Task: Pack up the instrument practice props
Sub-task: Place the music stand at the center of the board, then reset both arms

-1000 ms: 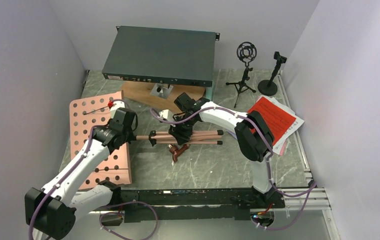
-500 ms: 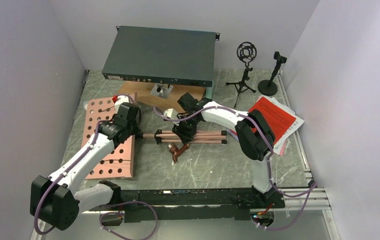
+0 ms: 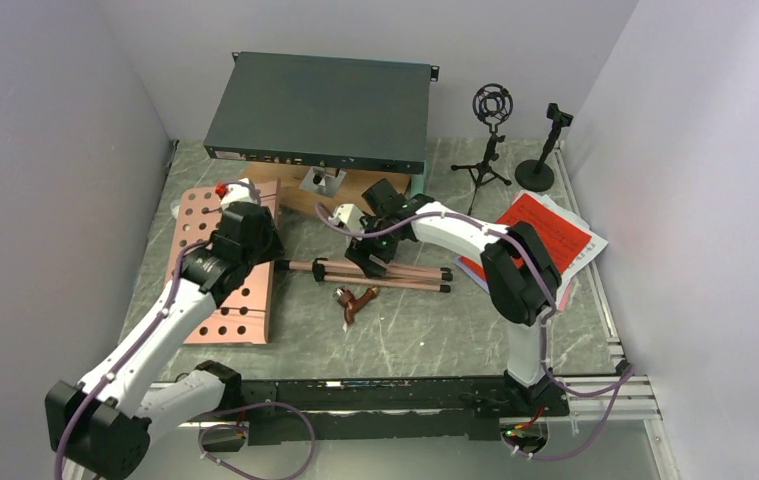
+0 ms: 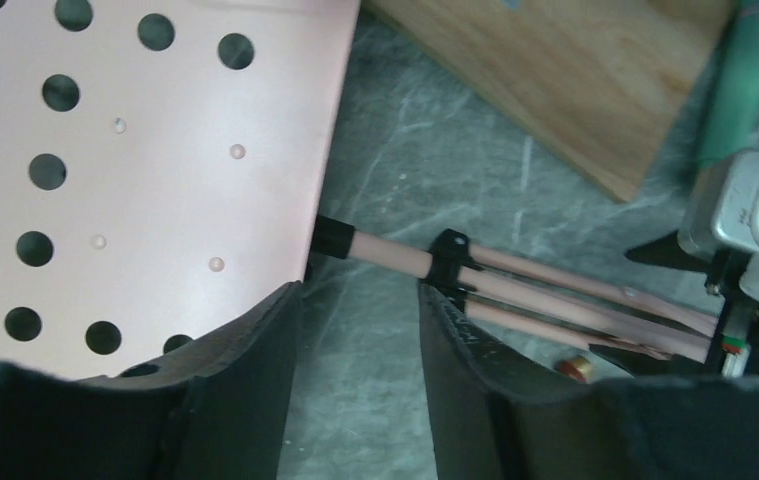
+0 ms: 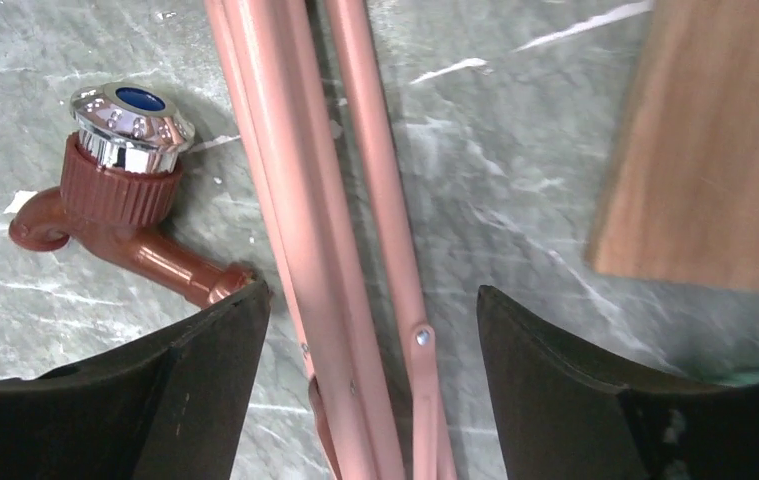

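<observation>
The pink perforated music desk [image 3: 217, 270] lies flat at the left, its folded pink tripod legs [image 3: 385, 272] stretching right across the table. My left gripper [image 3: 258, 243] hovers at the desk's right edge, open, with only bare table between its fingers [image 4: 255, 340]; the desk [image 4: 135, 180] and the pole [image 4: 390, 252] lie just ahead. My right gripper [image 3: 368, 256] is open, its jaws standing apart on either side of the legs [image 5: 335, 250]. Red and white sheet-music pages [image 3: 547, 238] lie at the right. Two black mic mounts [image 3: 490, 140] [image 3: 545, 150] stand at the back right.
A big dark grey metal box [image 3: 320, 110] sits at the back on a wooden piece [image 3: 350, 195]. A small brown tap-shaped piece [image 3: 357, 300] with a chrome cap [image 5: 130, 125] lies just in front of the legs, beside my right gripper's left finger. Walls close in on both sides.
My left gripper went from shut to open at the desk's right edge. My right gripper widened off the legs. The desk and legs slid right and swung, the desk's far end toward the box.
</observation>
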Motion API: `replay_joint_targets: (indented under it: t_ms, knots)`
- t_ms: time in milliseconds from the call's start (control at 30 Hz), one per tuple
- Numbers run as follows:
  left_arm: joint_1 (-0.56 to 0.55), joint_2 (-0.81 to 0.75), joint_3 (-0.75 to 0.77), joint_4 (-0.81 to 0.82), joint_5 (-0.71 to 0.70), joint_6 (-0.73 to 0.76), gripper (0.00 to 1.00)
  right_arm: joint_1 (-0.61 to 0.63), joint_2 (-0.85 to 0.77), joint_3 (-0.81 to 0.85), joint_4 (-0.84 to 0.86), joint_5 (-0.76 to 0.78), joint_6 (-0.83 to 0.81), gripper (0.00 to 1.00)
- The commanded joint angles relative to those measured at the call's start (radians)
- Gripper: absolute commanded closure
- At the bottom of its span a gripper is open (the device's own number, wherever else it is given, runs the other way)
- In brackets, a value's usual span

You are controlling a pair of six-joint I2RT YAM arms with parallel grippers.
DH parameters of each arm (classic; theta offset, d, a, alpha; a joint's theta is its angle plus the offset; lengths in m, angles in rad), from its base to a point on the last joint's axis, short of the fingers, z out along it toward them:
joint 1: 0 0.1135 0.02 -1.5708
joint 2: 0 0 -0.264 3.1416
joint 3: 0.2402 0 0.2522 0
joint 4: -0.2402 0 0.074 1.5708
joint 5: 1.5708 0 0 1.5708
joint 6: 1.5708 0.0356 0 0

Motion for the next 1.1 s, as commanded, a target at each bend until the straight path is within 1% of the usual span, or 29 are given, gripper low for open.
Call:
replay_joint_targets:
  t_ms: [0, 133, 267, 400, 633, 767, 833, 933, 1000, 1067]
  knots:
    - [-0.004, -0.104, 0.0, -0.009, 0.099, 0.025, 0.45, -0.018, -0.123, -0.038, 0.07, 0.023, 0.006, 0.2]
    - [-0.004, -0.177, -0.022, -0.016, 0.19, 0.053, 0.32, -0.036, -0.183, -0.084, 0.088, -0.012, -0.002, 0.15]
    - [-0.004, -0.249, -0.033, -0.028, 0.262, 0.077, 0.22, -0.071, -0.268, -0.147, 0.098, -0.108, -0.037, 0.12]
    - [-0.004, -0.285, -0.025, -0.05, 0.318, 0.097, 0.14, -0.125, -0.378, -0.238, 0.119, -0.231, -0.075, 0.08]
    - [-0.004, -0.3, 0.005, -0.099, 0.382, 0.12, 0.07, -0.294, -0.61, -0.428, 0.188, -0.472, -0.078, 0.02]
    - [-0.004, -0.307, 0.018, -0.121, 0.422, 0.114, 0.01, -0.42, -0.753, -0.527, 0.244, -0.594, -0.053, 0.01]
    - [-0.004, -0.321, 0.017, -0.11, 0.457, 0.107, 0.01, -0.494, -0.825, -0.559, 0.293, -0.635, 0.002, 0.01]
    - [-0.004, -0.35, 0.008, -0.068, 0.509, 0.084, 0.01, -0.658, -0.901, -0.569, 0.322, -0.689, 0.125, 0.0]
    - [-0.004, -0.367, 0.008, -0.045, 0.516, 0.067, 0.0, -0.782, -0.929, -0.557, 0.316, -0.747, 0.212, 0.0]
    - [-0.004, -0.376, 0.016, -0.029, 0.509, 0.058, 0.01, -0.891, -0.955, -0.539, 0.299, -0.755, 0.271, 0.0]
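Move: Below the left hand, the desk of the music stand is centred roughly 8 cm to its left and 12 cm down. A wooden panel is about 14 cm ahead, 12 cm right and 16 cm below; the brown tap sits about 6 cm back, 17 cm right. The right hand hovers over the stand's folded legs, their middle some 4 cm right, 1 cm back and 3 cm below. From it, the tap is about 6 cm back, 2 cm left; the red sheet roughly 35 cm right, 4 cm ahead. Backing away from the laid-down music stand, both hands clear it with empty fingers spreading to full width. The right climbs off the legs, then sweeps right and up towards the red sheet, about 18 cm each way, its left-pointing fingers swinging up nearly 40 degrees. The left draws back about 8 cm, rises and shifts right, turning some 25 degrees clockwise. ##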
